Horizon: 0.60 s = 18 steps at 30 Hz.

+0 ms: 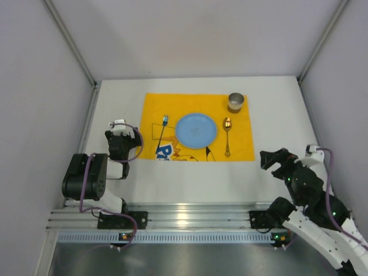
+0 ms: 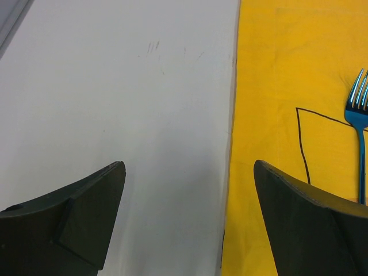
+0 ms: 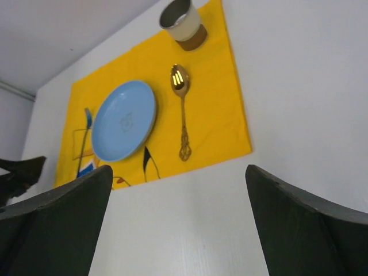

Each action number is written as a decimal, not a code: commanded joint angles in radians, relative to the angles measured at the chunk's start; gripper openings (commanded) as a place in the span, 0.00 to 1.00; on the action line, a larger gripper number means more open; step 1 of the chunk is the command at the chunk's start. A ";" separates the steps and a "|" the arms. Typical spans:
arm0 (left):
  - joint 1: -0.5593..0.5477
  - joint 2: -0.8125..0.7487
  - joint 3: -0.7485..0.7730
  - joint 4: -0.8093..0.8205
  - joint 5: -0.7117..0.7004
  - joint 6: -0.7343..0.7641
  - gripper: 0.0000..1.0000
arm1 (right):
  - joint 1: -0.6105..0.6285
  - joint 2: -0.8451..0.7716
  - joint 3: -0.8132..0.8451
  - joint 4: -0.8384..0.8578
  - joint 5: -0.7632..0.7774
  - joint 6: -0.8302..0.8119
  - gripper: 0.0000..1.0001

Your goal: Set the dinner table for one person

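Note:
On the white dinner table [image 1: 115, 109] lies a yellow printed mat [image 1: 241, 132]. A light blue plate [image 1: 196, 129] sits at its middle. A blue fork [image 1: 163, 129] lies left of the plate and a gold spoon [image 1: 227, 136] right of it. A metal cup [image 1: 236, 102] stands at the mat's far right corner. My left gripper [image 1: 119, 127] is open and empty, left of the mat; the fork [image 2: 360, 123] shows in its wrist view. My right gripper [image 1: 275, 160] is open and empty, near right of the mat, facing plate [image 3: 123, 121], spoon [image 3: 182, 109] and cup [image 3: 183, 22].
Grey walls enclose the table on the left, far and right sides. The aluminium rail [image 1: 190, 215] with both arm bases runs along the near edge. White tabletop [image 2: 115, 103] lies under the left gripper and tabletop [image 3: 190, 230] under the right gripper.

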 commanded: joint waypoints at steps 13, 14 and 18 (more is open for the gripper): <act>0.002 0.008 0.003 0.079 0.018 -0.005 0.99 | -0.506 0.804 0.197 0.455 -0.672 -0.623 1.00; 0.001 0.007 0.003 0.079 0.016 -0.005 0.99 | -0.548 0.824 0.183 0.479 -0.686 -0.593 1.00; 0.002 0.007 0.003 0.079 0.018 -0.005 0.99 | -0.656 0.899 0.164 0.509 -0.649 -0.661 1.00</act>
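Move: The open, empty right hand hangs over bare table in front of the finished setting and has nothing to grasp. The spoon, the nearest utensil, lies about 24 cm ahead, 16 cm left and 22 cm below. The placemat's near right corner is some 12 cm ahead and 4 cm left, the cup about 38 cm ahead and 11 cm left, the plate 27 cm ahead and 31 cm left. From the left hand the spoon lies roughly 49 cm right and 3 cm ahead. With nothing touched, the right hand heads forward about 14 cm past the right side of the placemat's near corner, bowing briefly left and back, and sinks some 4 cm, mostly late. Its left side rolls down, ending nearly 30 degrees lower, while the fingers tip down almost 20 degrees and stay wide open. ##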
